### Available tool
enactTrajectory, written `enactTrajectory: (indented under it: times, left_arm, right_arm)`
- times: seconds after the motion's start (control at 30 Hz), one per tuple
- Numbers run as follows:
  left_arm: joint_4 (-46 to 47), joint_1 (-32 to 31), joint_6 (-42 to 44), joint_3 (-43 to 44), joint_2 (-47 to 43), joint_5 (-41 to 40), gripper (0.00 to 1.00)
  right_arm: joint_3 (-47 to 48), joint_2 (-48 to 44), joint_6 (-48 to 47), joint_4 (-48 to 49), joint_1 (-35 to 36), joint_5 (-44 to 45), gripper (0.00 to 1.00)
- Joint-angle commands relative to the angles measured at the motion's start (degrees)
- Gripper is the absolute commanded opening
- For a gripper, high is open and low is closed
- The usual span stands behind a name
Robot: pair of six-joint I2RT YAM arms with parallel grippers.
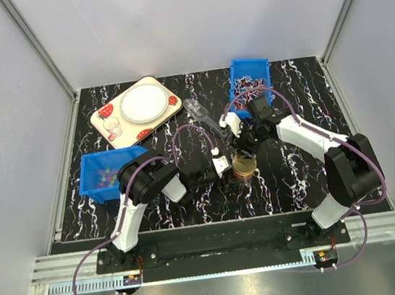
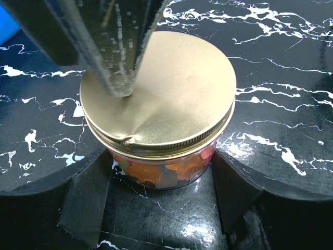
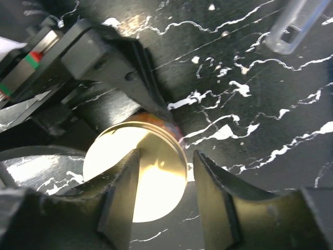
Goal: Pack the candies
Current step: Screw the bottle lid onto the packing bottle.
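A short glass jar (image 2: 161, 174) with a gold screw lid (image 2: 171, 94) stands on the black marbled table, with orange, pink and green candies (image 2: 182, 169) showing through its wall. My left gripper (image 2: 161, 166) has a finger against each side of the jar and is shut on it. My right gripper (image 3: 165, 156) hovers over the lid (image 3: 156, 192) with its jaws apart. One of its fingers (image 2: 117, 73) rests on the lid top and the other finger (image 3: 218, 198) stands past the rim. More candies lie in the blue bin (image 1: 92, 177) at the left.
A second blue bin (image 1: 260, 66) at the back right holds red-white wrapped sweets. A patterned tray (image 1: 103, 123) with a white plate and a small cup sits at the back left. A clear plastic tool (image 1: 200, 111) lies behind the jar.
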Motion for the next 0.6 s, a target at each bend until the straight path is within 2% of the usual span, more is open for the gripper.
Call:
enactTrajectory:
  times: [0.0,0.07,0.23,0.57]
  left_arm:
    - [5.40,0.48,0.75,0.55,0.38,-1.15,0.59]
    - [5.40,0.48,0.75,0.55,0.38,-1.06,0.59]
    - [5.49,0.48,0.75,0.55,0.38,-1.06,0.59]
    - [5.32,0.48,0.84,0.46,0.47,-1.06,0.58]
  right_arm:
    - [0.08,-1.13,-2.34,-3.45,-0.61,-2.26,0.49]
    - [-0.97,-1.48,-2.87,-4.16,-0.96,-2.44,0.47]
    - [-2.73,-3.76,-3.13,-6.18,-1.75,-4.45,0.33]
    - [-5.98,-6.40,-3.05,-8.29,-2.10,-4.63,0.28]
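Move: The bottle lid already sits on the packing bottle. Its middle is about 3 cm back from my right hand, level left-right and 1 cm below, so that hand is over the forward rim. The bottle beneath is also 3 cm back and some 4 cm down. The clear scoop lies about 11 cm ahead and 9 cm left, and the blue candy bin about 19 cm ahead and 5 cm right. From my left hand, which grips the bottle, the lid lies some 2 cm right and 3 cm up. I close my right fingers from about half open onto the lid's forward rim, one finger over the top and one outside. I drag that rim to my right and back, roughly 2 cm in all, to turn the lid clockwise. My left hand keeps its grip on the bottle and is pushed back just under 1 cm with it. ##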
